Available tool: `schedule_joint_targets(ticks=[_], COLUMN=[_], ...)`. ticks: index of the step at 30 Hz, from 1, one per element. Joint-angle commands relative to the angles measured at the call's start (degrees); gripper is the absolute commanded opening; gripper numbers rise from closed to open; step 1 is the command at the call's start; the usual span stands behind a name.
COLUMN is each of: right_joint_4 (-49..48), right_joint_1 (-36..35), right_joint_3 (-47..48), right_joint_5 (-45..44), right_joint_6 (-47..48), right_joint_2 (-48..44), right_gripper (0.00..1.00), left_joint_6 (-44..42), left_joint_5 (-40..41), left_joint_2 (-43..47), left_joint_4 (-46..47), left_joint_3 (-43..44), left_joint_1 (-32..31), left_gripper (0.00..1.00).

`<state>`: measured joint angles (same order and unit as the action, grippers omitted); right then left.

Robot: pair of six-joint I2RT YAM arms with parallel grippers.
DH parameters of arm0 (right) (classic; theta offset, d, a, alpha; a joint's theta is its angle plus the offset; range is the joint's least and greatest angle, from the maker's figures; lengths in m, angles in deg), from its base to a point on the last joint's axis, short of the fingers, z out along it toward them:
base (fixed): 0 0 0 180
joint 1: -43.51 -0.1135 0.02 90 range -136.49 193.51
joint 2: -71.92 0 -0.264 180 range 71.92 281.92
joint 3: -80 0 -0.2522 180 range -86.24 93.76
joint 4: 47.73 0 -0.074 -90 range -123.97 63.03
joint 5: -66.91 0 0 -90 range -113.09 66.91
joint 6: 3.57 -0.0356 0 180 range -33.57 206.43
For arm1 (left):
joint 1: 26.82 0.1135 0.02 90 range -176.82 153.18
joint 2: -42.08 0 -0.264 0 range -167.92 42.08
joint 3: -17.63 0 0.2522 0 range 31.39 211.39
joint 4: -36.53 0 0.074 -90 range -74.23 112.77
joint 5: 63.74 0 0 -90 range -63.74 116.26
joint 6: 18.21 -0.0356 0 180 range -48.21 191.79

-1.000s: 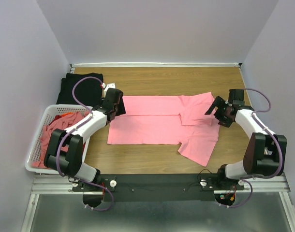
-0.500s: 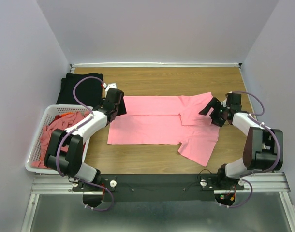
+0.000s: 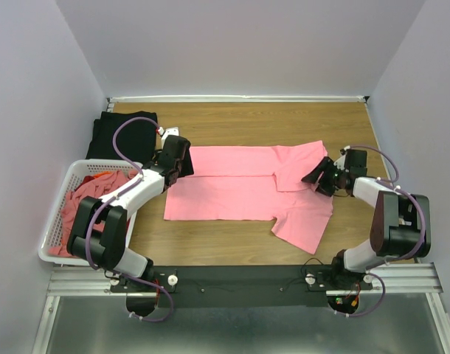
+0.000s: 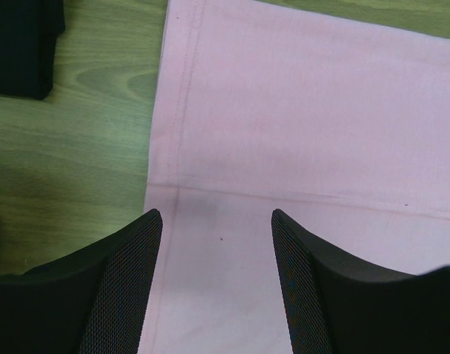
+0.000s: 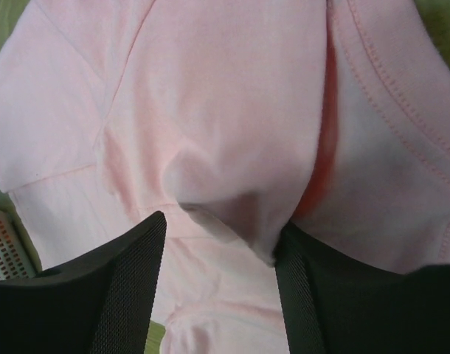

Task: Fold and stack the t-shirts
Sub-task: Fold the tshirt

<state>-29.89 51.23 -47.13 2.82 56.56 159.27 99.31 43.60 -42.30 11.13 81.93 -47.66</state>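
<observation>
A salmon-pink t-shirt (image 3: 240, 188) lies flat across the middle of the wooden table (image 3: 247, 122), its long upper part folded down. My left gripper (image 3: 179, 164) hovers open over the shirt's left hem (image 4: 173, 140); cloth shows between its fingers (image 4: 129, 295) and none is pinched. My right gripper (image 3: 313, 177) is low at the shirt's right end by the sleeve. Its jaws stand apart around a raised fold of pink cloth (image 5: 232, 192), which touches the right finger (image 5: 321, 295). A folded black t-shirt (image 3: 122, 136) lies at the back left. More pink and red t-shirts (image 3: 85, 199) fill the basket.
The white slatted basket (image 3: 54, 243) stands at the table's left edge beside the left arm, and its corner (image 5: 4, 251) shows in the right wrist view. The black shirt's edge (image 4: 22, 44) sits just left of the pink hem. Pale walls enclose three sides.
The right gripper has moved left and down onto the shirt's right end, and its jaws have narrowed around a fold of cloth. The left arm has stayed put.
</observation>
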Motion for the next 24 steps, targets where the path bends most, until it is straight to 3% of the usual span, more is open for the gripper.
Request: schedule_joint_targets(ticks=[1, 13, 14, 20, 24], right_joint_4=[-0.65, 6.55, 7.34, 9.01, 12.7], right_joint_1=[1.5, 4.58, 4.84, 5.11, 5.37], right_joint_3=[-1.93, -0.09, -0.09, 0.09, 2.19], right_joint_5=[2.12, -0.76, -0.95, -2.26, -4.81], right_joint_6=[-0.19, 1.74, 2.18, 2.1, 2.18], right_joint_2=[-2.8, -6.67, -6.49, -5.88, -6.23], right_gripper=[0.58, 0.37, 0.3, 0.08, 0.05], left_joint_6=[-0.37, -0.46, -0.46, -0.55, -0.55], left_joint_5=[0.06, 0.06, 0.06, 0.06, 0.06], left_joint_2=[1.06, 1.15, 1.06, 1.06, 1.06], left_joint_4=[1.01, 1.09, 1.09, 1.09, 1.01], left_joint_3=[-0.8, -0.71, -0.71, -0.71, -0.71], left_joint_1=[-0.43, -0.52, -0.43, -0.52, -0.52], left_gripper=[0.69, 0.69, 0.69, 0.69, 0.69])
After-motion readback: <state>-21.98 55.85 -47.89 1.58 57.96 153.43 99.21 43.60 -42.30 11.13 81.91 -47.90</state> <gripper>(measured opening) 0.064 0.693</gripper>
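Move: The loose corner of the t-shirt's folded-over flap lies close to the right fingertips, roughly 2 cm back, 2 cm to the right and 1 cm lower. From this hand, the lower layer's right edge is some 6 cm to the right and 3 cm back, the lower sleeve about 14 cm back and 2 cm left, and the t-shirt's far right corner about 12 cm ahead and 3 cm right. From the idle left hand, the flap corner is about 40 cm to the right, 5 cm back and 6 cm down. The flap's loose corner gets pinched between the right fingertips, which go on closing from well open to almost shut. Meanwhile the right hand draws about 3 cm to its right and back towards the corner, hopping up nearly 2 cm on the way and settling about 1 cm lower again; the wrist hardly turns, the fingers still slanting down. ##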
